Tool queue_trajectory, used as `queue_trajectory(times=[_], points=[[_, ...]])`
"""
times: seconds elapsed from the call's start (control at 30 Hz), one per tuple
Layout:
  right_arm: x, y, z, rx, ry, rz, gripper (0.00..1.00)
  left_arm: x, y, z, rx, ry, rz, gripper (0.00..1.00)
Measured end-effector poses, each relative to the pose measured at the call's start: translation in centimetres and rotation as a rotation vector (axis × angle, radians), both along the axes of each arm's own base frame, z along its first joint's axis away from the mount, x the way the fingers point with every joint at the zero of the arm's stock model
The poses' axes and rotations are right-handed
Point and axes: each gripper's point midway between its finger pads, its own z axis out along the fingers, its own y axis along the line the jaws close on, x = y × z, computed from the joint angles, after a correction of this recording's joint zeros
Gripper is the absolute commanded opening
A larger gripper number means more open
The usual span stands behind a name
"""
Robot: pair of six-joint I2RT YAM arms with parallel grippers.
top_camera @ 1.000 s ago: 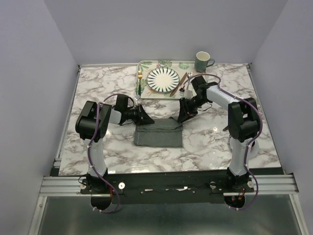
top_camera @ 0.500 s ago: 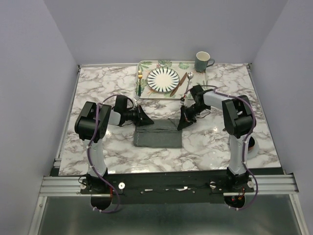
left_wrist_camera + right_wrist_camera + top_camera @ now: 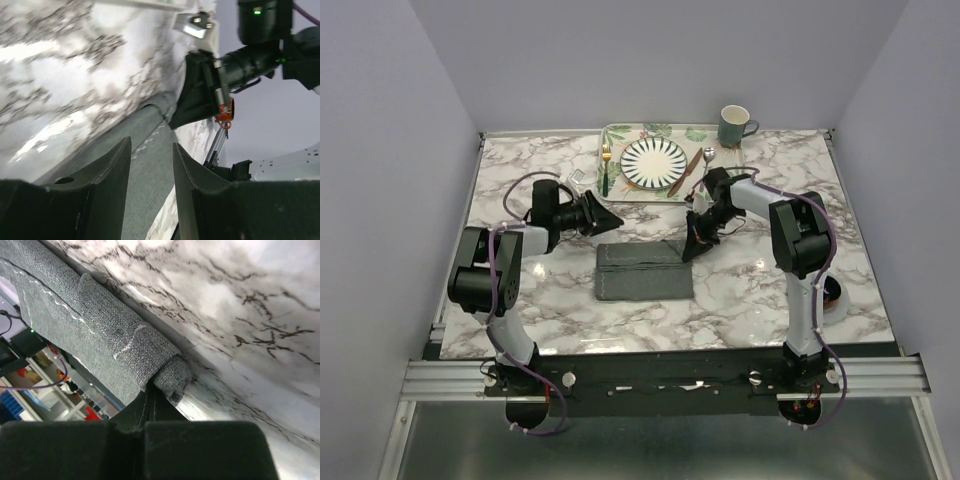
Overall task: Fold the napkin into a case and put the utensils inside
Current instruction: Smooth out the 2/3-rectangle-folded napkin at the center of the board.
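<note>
The napkin (image 3: 642,271) lies folded into a dark grey rectangle in the middle of the table. My right gripper (image 3: 692,245) is at its far right corner, and in the right wrist view the gripper (image 3: 152,392) is shut on the bunched corner of the napkin (image 3: 170,375). My left gripper (image 3: 610,215) hangs off the cloth's far left corner, apart from it. In the left wrist view it (image 3: 151,147) is open and empty, with the napkin (image 3: 125,135) beyond it. The gold fork (image 3: 606,165), brownish knife (image 3: 691,166) and silver spoon (image 3: 706,160) lie on the tray beside the plate.
A leaf-patterned tray (image 3: 620,135) at the far edge carries a striped plate (image 3: 654,162). A green mug (image 3: 735,125) stands at its right. The marble table (image 3: 520,300) ends at a metal rail near the arm bases.
The left gripper has let go of the napkin's far left corner, opened, and drawn back to the left and away. The right gripper has shut at the far right corner.
</note>
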Motion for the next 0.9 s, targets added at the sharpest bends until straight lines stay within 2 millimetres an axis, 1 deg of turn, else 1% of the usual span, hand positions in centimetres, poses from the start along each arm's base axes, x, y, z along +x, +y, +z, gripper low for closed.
queue_trajectory(times=[0.03,0.07,0.1,0.13,0.17,0.23,0.3,0.37,0.47,0.57,0.73,0.8,0.9], points=[[0.2,0.0,0.0,-0.005,-0.007,0.001,0.01,0.1,-0.3,1.0,-0.003,-0.031,-0.005,0.40],[0.4,0.0,0.0,-0.008,-0.017,0.004,0.01,0.3,-0.8,2.2,-0.008,-0.069,-0.015,0.35],[0.5,-0.1,0.0,-0.012,-0.023,0.006,0.01,0.3,-1.4,3.0,-0.011,-0.094,-0.026,0.32],[0.5,-0.1,0.0,-0.013,-0.024,0.007,0.01,0.1,-2.4,3.6,-0.015,-0.113,-0.042,0.29],[0.5,-0.1,0.0,-0.013,-0.024,0.008,0.01,-0.1,-3.6,4.1,-0.021,-0.127,-0.061,0.26],[0.5,-0.2,0.0,-0.013,-0.028,0.011,0.01,-0.8,-5.7,4.3,-0.033,-0.125,-0.096,0.22],[0.5,-0.2,-0.1,-0.012,-0.030,0.014,0.01,-1.6,-8.4,3.9,-0.056,-0.095,-0.136,0.21],[0.4,-0.2,-0.1,-0.009,-0.039,0.016,0.01,-2.3,-10.6,2.7,-0.069,-0.059,-0.167,0.19],[0.4,-0.3,-0.2,-0.002,-0.058,0.022,0.01,-2.6,-12.7,0.8,-0.086,0.011,-0.176,0.18],[0.3,-0.3,-0.2,0.003,-0.075,0.027,0.01,-2.2,-13.9,-0.4,-0.095,0.055,-0.163,0.18],[0.3,-0.3,-0.2,0.010,-0.096,0.032,0.01,-1.2,-15.1,-1.0,-0.112,0.064,-0.139,0.17],[0.3,-0.3,-0.2,0.011,-0.097,0.032,0.01,-1.0,-15.3,-1.7,-0.110,0.074,-0.130,0.15],[0.3,-0.3,-0.2,0.011,-0.099,0.032,0.01,-1.3,-15.4,-3.8,-0.090,0.116,-0.124,0.12]])
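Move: The napkin's bunched far right corner lies about 17 cm to the right of the left hand, 3 cm back and some 7 cm below. The napkin's middle is about 8 cm back and 8 cm right of that hand. Beyond, on the tray, the plate is roughly 19 cm ahead and 10 cm right, the knife 17 cm ahead and 18 cm right. The right hand is already at that corner, its middle barely 1 cm ahead of the fingertips. Swing the left gripper about 15 cm to the right over the napkin's far edge, lifting some 4 cm first and then sinking to finish low, close by the right fingertips, and draw its half-open fingers nearly shut on the way. Meanwhile keep the right gripper in place, fingers still shut against the far right corner, letting its wrist tilt only slightly. ##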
